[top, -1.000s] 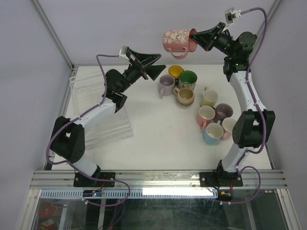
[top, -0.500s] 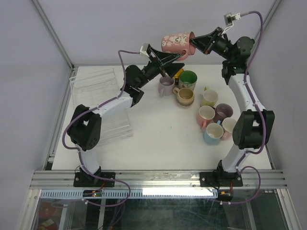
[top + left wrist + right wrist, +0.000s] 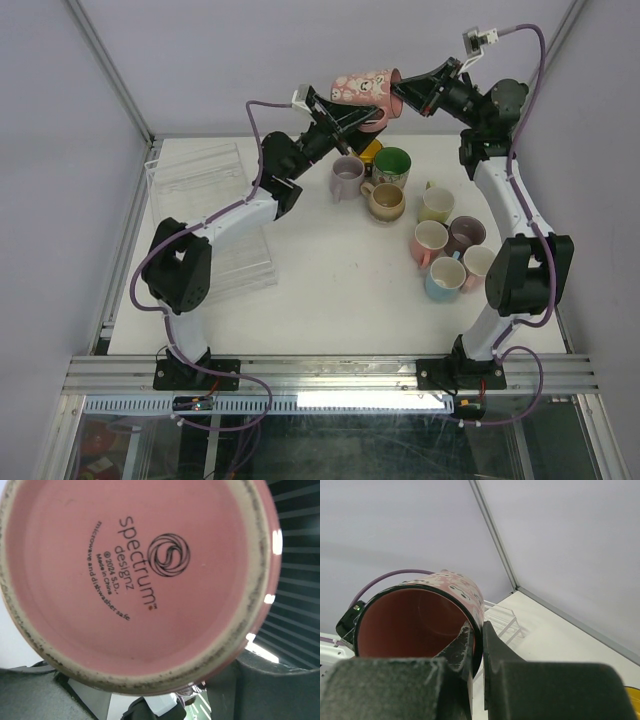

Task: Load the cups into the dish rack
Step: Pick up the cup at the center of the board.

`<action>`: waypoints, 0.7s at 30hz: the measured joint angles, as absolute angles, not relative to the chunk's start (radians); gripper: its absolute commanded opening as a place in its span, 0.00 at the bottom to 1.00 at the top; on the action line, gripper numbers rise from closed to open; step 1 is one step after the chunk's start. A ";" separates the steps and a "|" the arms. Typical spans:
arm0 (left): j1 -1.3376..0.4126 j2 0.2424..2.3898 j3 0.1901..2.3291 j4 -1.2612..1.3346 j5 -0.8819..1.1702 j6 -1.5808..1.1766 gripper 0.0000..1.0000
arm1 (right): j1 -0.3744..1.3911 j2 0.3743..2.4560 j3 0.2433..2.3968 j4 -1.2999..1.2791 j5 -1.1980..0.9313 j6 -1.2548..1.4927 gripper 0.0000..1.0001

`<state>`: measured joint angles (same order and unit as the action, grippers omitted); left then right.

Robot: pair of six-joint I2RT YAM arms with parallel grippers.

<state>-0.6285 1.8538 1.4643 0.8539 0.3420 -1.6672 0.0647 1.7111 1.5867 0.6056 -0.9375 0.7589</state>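
Note:
A pink patterned cup [image 3: 360, 88] hangs on its side in the air above the table's far edge. My right gripper [image 3: 396, 94] is shut on its rim [image 3: 476, 630], one finger inside and one outside. My left gripper [image 3: 349, 108] has come up beside the cup, and its dark fingers [image 3: 270, 690] straddle the handle. Whether they press on the cup does not show. Several other cups stand on the table, among them lilac [image 3: 347, 176], green [image 3: 391, 165], beige [image 3: 385, 200] and light blue [image 3: 445, 276]. The clear dish rack [image 3: 190, 180] lies at the left with nothing in it.
The standing cups form two clusters, one under the lifted cup and one by the right arm's lower link [image 3: 520, 270]. A yellow cup [image 3: 367, 150] is partly hidden behind the left gripper. Metal frame posts rise at the far corners.
The left arm swung right to the cup's handle, its jaws narrowing around it. The right gripper shifted the cup slightly left.

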 measured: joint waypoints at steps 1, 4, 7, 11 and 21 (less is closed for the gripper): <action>-0.630 1.858 1.467 0.854 0.342 -1.670 0.58 | 0.066 1.711 1.585 0.609 -0.936 0.757 0.00; -0.634 1.865 1.472 0.853 0.342 -1.682 0.55 | 0.065 1.710 1.576 0.614 -0.932 0.748 0.00; -0.634 1.869 1.477 0.852 0.341 -1.693 0.50 | 0.065 1.710 1.572 0.617 -0.925 0.737 0.00; -0.634 1.875 1.484 0.853 0.341 -1.704 0.42 | 0.062 1.710 1.572 0.625 -0.921 0.720 0.00; -0.636 1.881 1.484 0.851 0.363 -1.755 0.00 | 0.059 1.707 1.560 0.653 -0.911 0.686 0.00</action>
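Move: The pink cup hangs mouth to the right in the right gripper, its middle about 5 cm left and 2 cm back of that hand, 1 cm higher. From the left hand its middle lies about 5 cm ahead, 1 cm left and 1 cm up, with the handle between the open left fingers. On the table, roughly 39 cm below the left hand, stand the yellow cup, 18 cm ahead and 4 right, and the purple cup, 11 cm ahead and 2 left. Keep the left gripper at the pink cup's handle, easing it barely 1 cm to the right and turning it about 5 degrees as it tips slightly down, and close its fingers steadily from well apart until they pinch the handle. Hold the rim still pinched in the right gripper, letting that hand drift just under 1 cm forward and right with a slight roll. ##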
